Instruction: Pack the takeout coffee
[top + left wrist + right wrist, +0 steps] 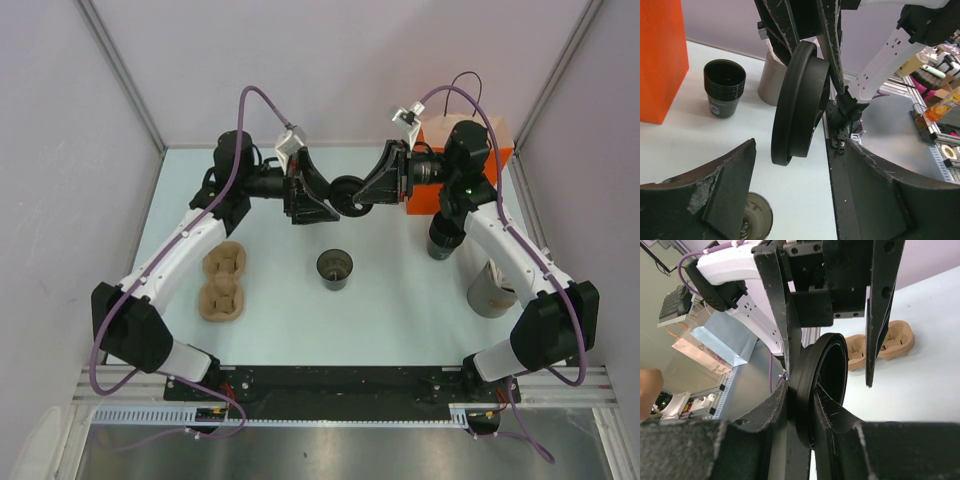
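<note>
The takeout coffee's open black cup [335, 268] stands mid-table and shows at the bottom of the left wrist view [754, 222]. Its round black lid [347, 193] hangs on edge in the air above and behind the cup. My right gripper [368, 196] is shut on the lid's rim [815, 385], one finger on each face. My left gripper [318, 203] faces it from the left, open. The lid's lower edge [800, 102] reaches just between the left fingertips, and I see no contact. In the right wrist view the left gripper's fingers [880, 310] straddle the lid.
A stack of black cups [441, 240] stands at the right beside an orange box [465, 160]. A grey tub [490, 290] sits under the right arm. The brown pulp cup tray [224, 280] lies at the left.
</note>
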{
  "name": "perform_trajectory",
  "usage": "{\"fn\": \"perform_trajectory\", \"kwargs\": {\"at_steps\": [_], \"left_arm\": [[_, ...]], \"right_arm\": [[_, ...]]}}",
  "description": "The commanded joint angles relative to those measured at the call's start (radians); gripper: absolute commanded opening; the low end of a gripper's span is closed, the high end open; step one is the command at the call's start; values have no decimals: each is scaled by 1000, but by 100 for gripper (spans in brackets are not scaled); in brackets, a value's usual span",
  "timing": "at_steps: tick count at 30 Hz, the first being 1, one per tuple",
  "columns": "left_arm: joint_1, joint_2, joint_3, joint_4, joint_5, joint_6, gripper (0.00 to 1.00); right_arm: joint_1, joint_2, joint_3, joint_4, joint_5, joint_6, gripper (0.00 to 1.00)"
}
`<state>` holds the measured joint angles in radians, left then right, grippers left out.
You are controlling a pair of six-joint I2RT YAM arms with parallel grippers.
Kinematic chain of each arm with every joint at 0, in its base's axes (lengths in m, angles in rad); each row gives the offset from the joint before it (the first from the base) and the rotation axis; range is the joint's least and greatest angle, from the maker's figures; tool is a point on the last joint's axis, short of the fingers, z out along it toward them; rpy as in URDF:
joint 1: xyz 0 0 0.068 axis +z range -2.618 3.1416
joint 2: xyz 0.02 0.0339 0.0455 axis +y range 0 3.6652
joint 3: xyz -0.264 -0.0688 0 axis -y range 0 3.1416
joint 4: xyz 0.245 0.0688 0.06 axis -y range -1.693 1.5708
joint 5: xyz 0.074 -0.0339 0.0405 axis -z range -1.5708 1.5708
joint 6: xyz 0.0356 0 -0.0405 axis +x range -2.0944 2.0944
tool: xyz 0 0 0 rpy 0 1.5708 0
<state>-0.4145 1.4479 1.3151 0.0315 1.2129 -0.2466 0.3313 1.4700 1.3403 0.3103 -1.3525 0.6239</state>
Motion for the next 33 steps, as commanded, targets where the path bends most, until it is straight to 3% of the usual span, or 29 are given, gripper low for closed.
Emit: {"fn": "perform_trajectory", "kwargs": {"at_steps": [1, 3, 7, 12, 21, 22, 23, 27, 29, 33], "left_arm": [[-24, 8, 7, 62, 34, -22, 74], [-30, 8, 9, 62, 34, -25, 71], [-33, 8, 12, 71, 31, -37, 56], [-35, 9, 13, 102, 27, -72, 51], [-38, 14, 10, 117, 23, -97, 22], [-40, 12, 10, 116, 23, -97, 19], [-38, 9, 12, 105, 22, -99, 18], [-38, 2, 32, -24, -6, -18, 17], [-38, 11, 64, -132, -16, 33, 16], [-38, 70, 168, -498, -70, 199, 13]], "right_arm": [[-12, 4, -3, 84, -10, 49, 16], [-17, 3, -9, 114, -5, 68, 16], [-21, 4, -26, 157, -2, 103, 15], [-23, 6, -39, 164, 4, 102, 16], [-31, 6, -43, 142, 12, 70, 19], [-35, 4, -43, 141, 12, 62, 22], [-55, 1, -43, 150, 16, 57, 32], [-162, -11, -36, 199, 10, 65, 57], [-214, -19, -23, 210, -3, 47, 71], [-323, -53, 0, 113, -8, -103, 84]]}}
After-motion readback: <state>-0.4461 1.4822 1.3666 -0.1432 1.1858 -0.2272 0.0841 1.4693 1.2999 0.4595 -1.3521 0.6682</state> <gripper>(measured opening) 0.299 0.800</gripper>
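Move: The black lid stands on edge between the hands at their height: roughly 3 cm to the right of the open left hand's point, and about 2 cm to the left of the right hand's, which already pinches its rim. The open cup is about 22 cm below and about 1 cm back from the left hand. The lid stack lies some 17 cm ahead and 7 cm left of the left hand, on the table. From the right hand the orange bag stands about 18 cm ahead and 27 cm right. Creeping about 1 cm right, the left hand shuts its open fingers on the near rim of the lid while the right hand keeps its pinch almost motionless. Only then does the right hand open and let go, backing off to the right and forward towards the orange bag by some 9 cm, turning about 15 degrees clockwise; the left keeps its grip and starts to sink and tilt slightly. ##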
